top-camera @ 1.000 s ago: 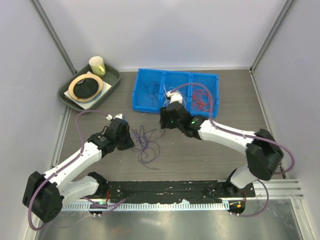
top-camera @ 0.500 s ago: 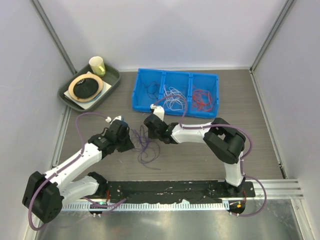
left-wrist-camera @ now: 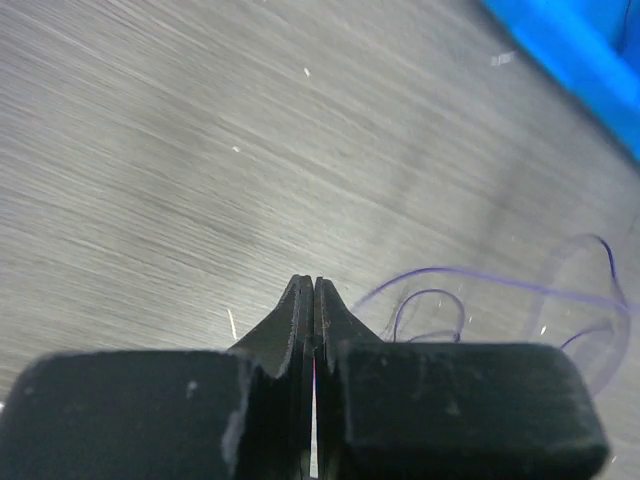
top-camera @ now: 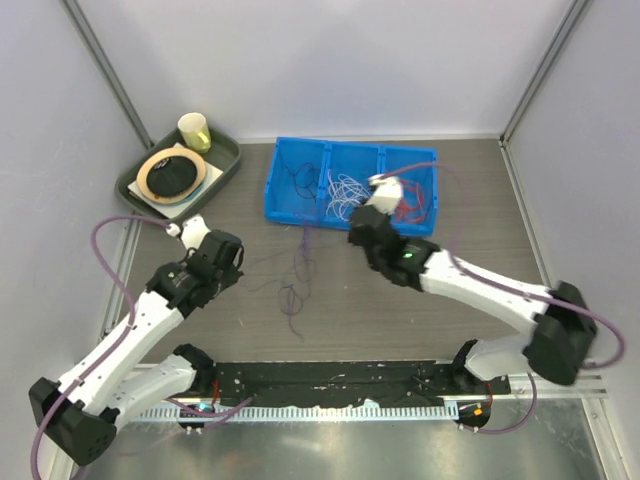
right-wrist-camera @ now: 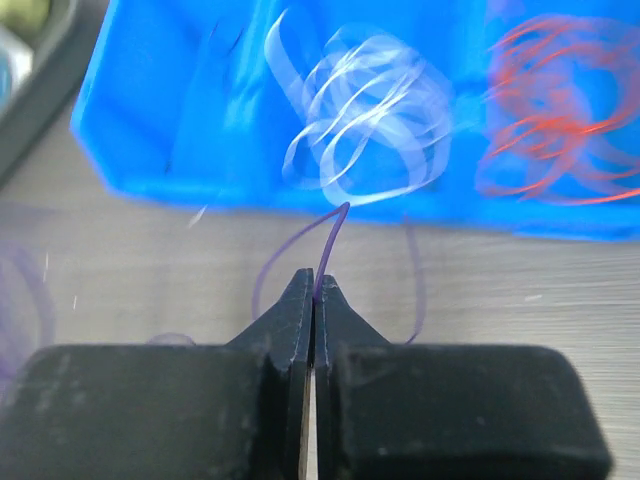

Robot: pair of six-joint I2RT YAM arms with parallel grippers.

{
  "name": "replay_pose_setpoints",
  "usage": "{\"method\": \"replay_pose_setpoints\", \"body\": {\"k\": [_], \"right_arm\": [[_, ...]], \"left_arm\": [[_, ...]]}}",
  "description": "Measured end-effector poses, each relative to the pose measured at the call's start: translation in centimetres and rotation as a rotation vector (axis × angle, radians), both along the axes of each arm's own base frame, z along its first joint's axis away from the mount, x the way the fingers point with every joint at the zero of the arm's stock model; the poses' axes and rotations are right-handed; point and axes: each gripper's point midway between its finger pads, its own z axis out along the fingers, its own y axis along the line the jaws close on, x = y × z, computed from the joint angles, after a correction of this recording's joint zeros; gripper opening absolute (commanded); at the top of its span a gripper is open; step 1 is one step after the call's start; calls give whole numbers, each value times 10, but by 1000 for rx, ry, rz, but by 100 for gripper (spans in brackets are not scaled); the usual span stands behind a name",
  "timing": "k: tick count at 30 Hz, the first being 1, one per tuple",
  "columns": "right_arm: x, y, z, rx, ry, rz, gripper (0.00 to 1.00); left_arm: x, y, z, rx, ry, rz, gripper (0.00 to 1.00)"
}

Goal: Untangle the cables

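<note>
A loose bunch of purple cables (top-camera: 296,272) lies on the table between my two grippers, drawn out into long strands. My left gripper (top-camera: 236,264) is shut to their left. In the left wrist view (left-wrist-camera: 313,284) a purple strand (left-wrist-camera: 440,272) runs off from beside its right finger. My right gripper (top-camera: 352,240) is shut to the right of the bunch, just in front of the blue bin (top-camera: 272,200). In the right wrist view (right-wrist-camera: 316,276) a purple cable (right-wrist-camera: 330,235) comes up out of its closed tips.
The blue bin (right-wrist-camera: 170,140) has three compartments: dark cables (top-camera: 297,180) on the left, white cables (top-camera: 345,193) (right-wrist-camera: 365,115) in the middle, red cables (top-camera: 405,198) (right-wrist-camera: 560,120) on the right. A green tray (top-camera: 133,190) with a tape roll (top-camera: 171,172) and a cup (top-camera: 194,130) stands at the back left.
My right gripper has moved right and back toward the bin and my left gripper has drawn back to the left. The purple bunch is stretched out thinner between them.
</note>
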Motion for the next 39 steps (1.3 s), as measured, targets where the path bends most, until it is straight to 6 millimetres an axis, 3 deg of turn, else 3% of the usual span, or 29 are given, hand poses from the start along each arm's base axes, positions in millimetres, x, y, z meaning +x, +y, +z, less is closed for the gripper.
{"method": "replay_pose_setpoints", "body": {"k": [2,3,6,9,14,18,21,22,24,25,28,36,39], "right_arm": [[5,-39,35,41,-68,-77,1],[5,-68,52,55,-105,-130,1],[-3,-134,93,74,-195,-259,1],[-19,-163,120,81,-257,-296,1],[-39,-192,144,23,-295,-334,1],[-46,-189,165,16,-316,-260,1],[-50,-175,191,54,-352,-157,1],[-52,-171,200,72,-367,-125,1],[-56,-159,221,116,-403,-50,1],[-58,-153,232,137,-422,-16,1],[-62,-138,267,188,-477,73,1],[-65,-117,396,291,-694,180,1],[-64,-118,434,301,-775,176,1]], "left_arm": [[2,8,19,4,-51,41,0],[2,13,27,11,-74,61,0],[-3,28,46,13,-138,110,0],[-8,39,60,11,-188,143,0],[-16,56,80,29,-243,190,0],[-20,60,83,22,-258,194,1],[-19,52,78,-9,-262,161,23],[-19,48,74,-22,-256,139,44],[-16,35,64,-45,-244,78,64],[-14,28,60,-63,-238,45,80],[-6,2,54,-118,-226,-60,98],[30,-73,46,-240,-200,-319,100],[42,-99,21,-248,-113,-404,100]]}}
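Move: The purple cable tangle hangs and trails between two shut hands. Its loose loops lie about 11 cm right of the left hand, 4 cm nearer and 13 cm below, and some 13 cm left of the right hand, 14 cm nearer and 16 cm below. From the right hand the white cable is 12 cm straight ahead, the red one 10 cm ahead and 15 cm right, the dark cable 16 cm ahead and 12 cm left, all roughly 15 cm lower. The purple cable is drawn apart: the right hand, keeping its pinch on a loop, pulls right and up away from the left hand, then hoists it to some 43 cm above its start, fingers tipping upward. The left hand, shut on its strand, draws left and up, opens wide to let go, then swings about 16 cm right, going forward and down towards the loops while turning clockwise. ##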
